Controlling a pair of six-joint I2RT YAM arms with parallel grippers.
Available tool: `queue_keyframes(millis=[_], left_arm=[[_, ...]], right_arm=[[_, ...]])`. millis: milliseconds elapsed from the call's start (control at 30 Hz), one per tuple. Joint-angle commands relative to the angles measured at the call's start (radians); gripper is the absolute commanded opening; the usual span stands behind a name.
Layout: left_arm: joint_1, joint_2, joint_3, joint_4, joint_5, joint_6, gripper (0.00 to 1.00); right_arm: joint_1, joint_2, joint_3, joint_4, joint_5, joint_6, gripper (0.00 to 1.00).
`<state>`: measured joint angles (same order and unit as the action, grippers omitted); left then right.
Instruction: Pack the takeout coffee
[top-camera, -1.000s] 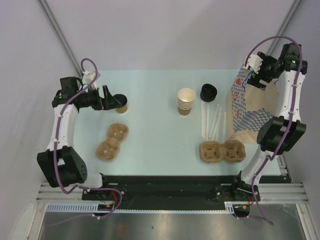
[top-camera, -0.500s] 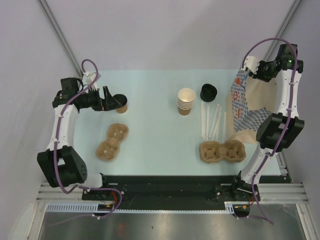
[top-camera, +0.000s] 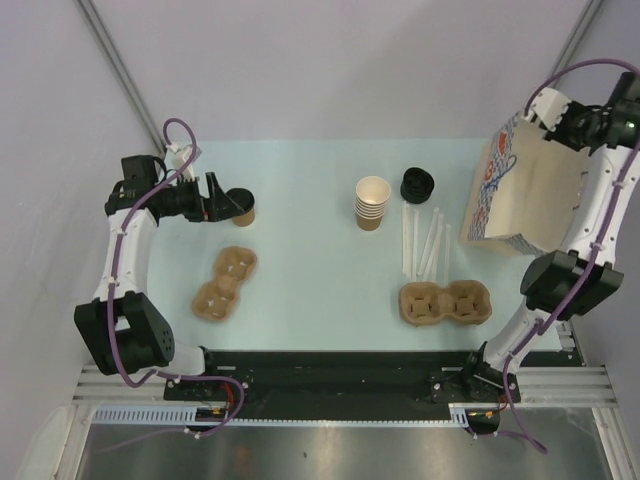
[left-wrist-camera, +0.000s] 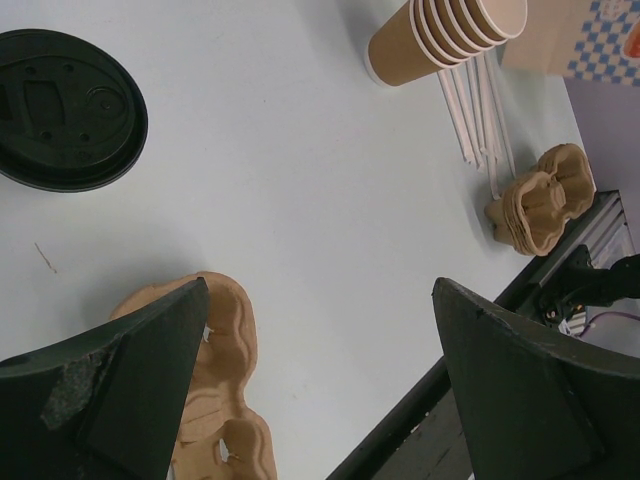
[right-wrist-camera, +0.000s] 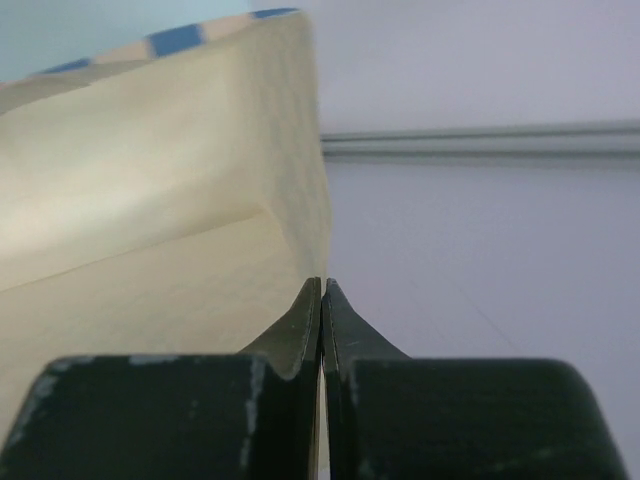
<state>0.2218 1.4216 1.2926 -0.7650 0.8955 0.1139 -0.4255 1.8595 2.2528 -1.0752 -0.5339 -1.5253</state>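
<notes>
The takeout coffee (top-camera: 241, 207), a tan cup with a black lid, stands at the table's left side. In the left wrist view its lid (left-wrist-camera: 65, 110) shows at the upper left. My left gripper (top-camera: 214, 198) is open and empty just left of the cup; in its wrist view (left-wrist-camera: 320, 290) the cup lies outside the fingers. My right gripper (top-camera: 577, 128) is shut on the top edge of a tan paper bag (top-camera: 525, 190) with blue check print and holds it up at the far right. In the right wrist view (right-wrist-camera: 321, 285) the bag's wall (right-wrist-camera: 160, 200) is pinched between the fingers.
A stack of lidless tan cups (top-camera: 372, 203) and a black lid stack (top-camera: 417, 185) sit mid-table. White straws (top-camera: 425, 242) lie beside the bag. A pulp cup carrier (top-camera: 225, 282) lies at the near left, and a carrier stack (top-camera: 445, 303) at the near right.
My right gripper has risen and moved right with the bag's edge, pulling the bag from crumpled on the table to hanging upright. The left arm has not moved.
</notes>
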Motion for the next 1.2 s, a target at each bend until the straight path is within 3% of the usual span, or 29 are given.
queue_keyframes(millis=[0,133,367,700,967,1167], left_arm=[[0.002,-0.027,0.03,0.01,0.042,0.013,0.99],[0.002,-0.027,0.028,0.021,0.056,-0.005,1.0],[0.002,-0.041,0.03,0.032,0.046,-0.03,1.0],[0.001,-0.066,0.043,0.026,0.042,-0.052,0.99],[0.004,-0.11,0.047,0.038,0.017,-0.077,1.0],[0.004,-0.128,0.048,0.04,0.002,-0.092,1.0]], right_arm=[[-0.03,-0.196,0.06,0.095,-0.101,0.156,0.0],[-0.021,-0.315,0.025,0.216,-0.13,0.332,0.0],[0.178,-0.427,0.062,0.308,0.003,0.475,0.0],[0.634,-0.448,0.149,0.339,0.299,0.687,0.0],[1.138,-0.456,0.042,0.331,0.612,0.83,0.0],[1.396,-0.393,-0.012,0.289,0.845,0.892,0.0]])
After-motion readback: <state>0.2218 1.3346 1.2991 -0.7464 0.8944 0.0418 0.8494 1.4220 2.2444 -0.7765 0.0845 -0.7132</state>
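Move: The right gripper already holds the paper bag by its rim. Open table to take it to lies some 56 cm left and 16 cm back of it, about 35 cm below. The cup stack stands about 44 cm left, level ahead; the straws some 29 cm left and 8 cm back; the right cup carrier 25 cm left and 25 cm back, all about 30 to 35 cm lower. From the left gripper that open place is some 20 cm right, 3 cm back and 22 cm down. Keep the right fingers shut on the bag's rim and swing it up and back first, tipping the fingers up, then sweep it fast to the left, roughly 40 cm, towards the open middle of the table, easing down a little at the end. Roll the hand's left side up some 40 degrees and turn it counter-clockwise on the way. Raise the open left gripper about 3 cm. ##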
